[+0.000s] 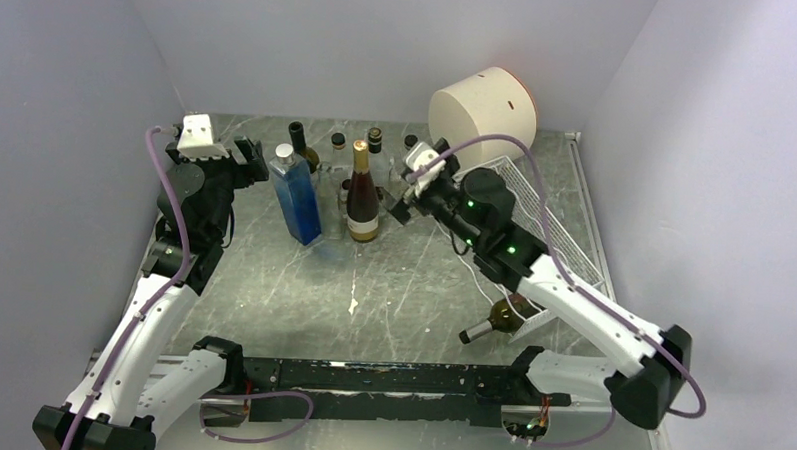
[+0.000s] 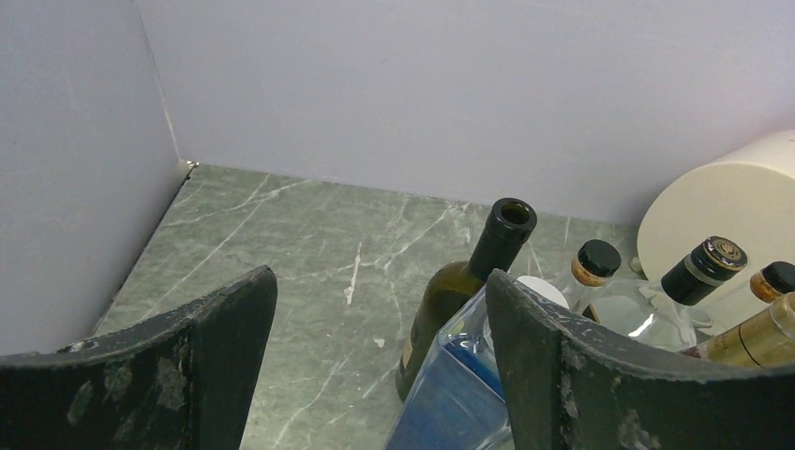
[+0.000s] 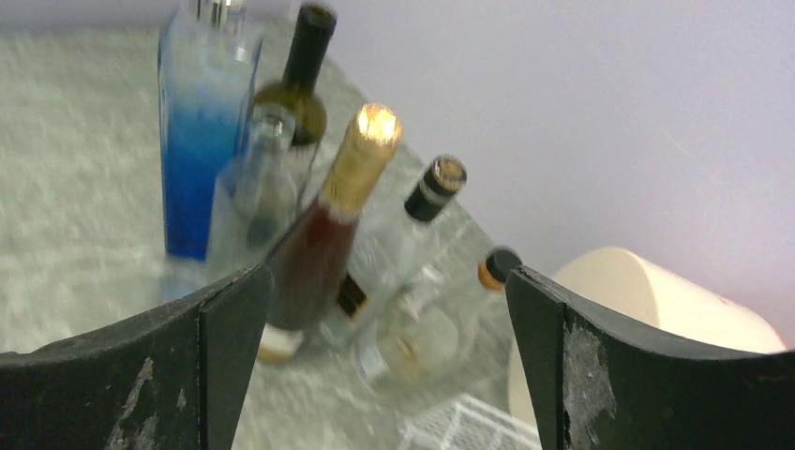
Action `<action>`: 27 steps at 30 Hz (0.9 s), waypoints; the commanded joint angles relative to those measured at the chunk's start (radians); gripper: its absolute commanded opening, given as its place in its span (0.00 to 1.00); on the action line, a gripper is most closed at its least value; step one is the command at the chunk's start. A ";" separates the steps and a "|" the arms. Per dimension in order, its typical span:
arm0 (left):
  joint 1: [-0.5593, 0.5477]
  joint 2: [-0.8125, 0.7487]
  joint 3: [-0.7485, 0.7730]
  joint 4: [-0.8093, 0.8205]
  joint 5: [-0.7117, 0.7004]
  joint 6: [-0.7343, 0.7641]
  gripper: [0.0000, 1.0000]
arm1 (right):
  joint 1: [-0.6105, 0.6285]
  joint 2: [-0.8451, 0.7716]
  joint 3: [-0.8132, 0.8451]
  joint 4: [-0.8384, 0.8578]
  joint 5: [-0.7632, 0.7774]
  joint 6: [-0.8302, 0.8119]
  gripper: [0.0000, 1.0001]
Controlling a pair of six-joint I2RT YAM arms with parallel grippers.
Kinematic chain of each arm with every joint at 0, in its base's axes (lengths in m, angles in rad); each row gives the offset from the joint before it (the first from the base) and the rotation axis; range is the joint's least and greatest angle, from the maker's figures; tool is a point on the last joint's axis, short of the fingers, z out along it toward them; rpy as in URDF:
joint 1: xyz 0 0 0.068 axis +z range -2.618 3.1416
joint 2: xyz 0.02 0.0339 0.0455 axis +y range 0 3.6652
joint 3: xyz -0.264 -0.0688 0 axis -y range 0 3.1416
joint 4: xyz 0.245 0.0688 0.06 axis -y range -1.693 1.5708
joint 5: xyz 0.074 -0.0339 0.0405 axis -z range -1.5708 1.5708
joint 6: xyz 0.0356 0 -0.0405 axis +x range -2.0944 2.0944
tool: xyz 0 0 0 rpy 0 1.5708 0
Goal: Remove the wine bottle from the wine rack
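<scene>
The white wire wine rack (image 1: 560, 226) stands at the right, partly under my right arm. A dark wine bottle (image 1: 499, 317) lies on its side at the rack's near end, its neck pointing to the near left. My right gripper (image 1: 403, 197) is open and empty, well beyond that bottle, next to a group of standing bottles. In the right wrist view (image 3: 386, 272) a corner of the rack (image 3: 459, 431) shows low between the fingers; the lying bottle is out of that view. My left gripper (image 1: 245, 160) is open and empty at the far left, beside a blue bottle (image 1: 297, 196).
A brown gold-topped bottle (image 1: 362, 199), a dark green bottle (image 1: 299, 142) and several small clear bottles stand at the back centre. A big cream cylinder (image 1: 481, 113) lies at the back right. In the left wrist view the blue bottle (image 2: 469, 394) is by the right finger (image 2: 562, 375).
</scene>
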 commanded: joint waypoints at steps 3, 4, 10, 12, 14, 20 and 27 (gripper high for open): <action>0.004 -0.003 0.033 0.002 0.028 -0.020 0.86 | -0.002 -0.145 -0.025 -0.546 -0.090 -0.269 1.00; 0.004 -0.003 0.033 0.005 0.038 -0.022 0.86 | 0.000 -0.165 -0.033 -0.614 -0.107 -0.287 1.00; 0.004 0.008 0.035 -0.002 0.042 -0.028 0.85 | 0.014 -0.258 -0.119 -0.917 -0.179 -0.343 1.00; 0.004 0.010 0.030 0.003 0.048 -0.029 0.86 | 0.032 -0.283 -0.161 -1.000 -0.177 -0.369 1.00; 0.004 0.018 0.032 0.000 0.037 -0.028 0.86 | 0.053 -0.294 -0.197 -1.078 -0.159 -0.405 1.00; 0.004 0.026 0.034 -0.001 0.049 -0.031 0.86 | 0.131 -0.320 -0.335 -1.199 -0.056 -0.510 1.00; 0.004 0.032 0.035 -0.002 0.041 -0.029 0.86 | 0.165 -0.248 -0.352 -1.181 -0.002 -0.547 0.94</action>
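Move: The green wine bottle left in the rack lies about 14 cm back, 22 cm to the right and 30 cm below my right hand; its neck end sticks out towards me, some 18 cm back and 16 cm right of the hand. The rack's middle is about 2 cm back and 23 cm right. The gold-capped bottle stands 6 cm ahead, 8 cm left. From my left hand the wine bottle is roughly 54 cm right, 17 cm back, 30 cm below. I swing my empty right hand away from the standing bottles, about 26 cm down while drawing back and to the right, towards the neck of the last wine bottle. On the way I roll and tip the wrist some 75 degrees, so that the fingers go from level to pointing steeply down. I keep them wide open and slow to a stop just above the neck, not yet gripping. ##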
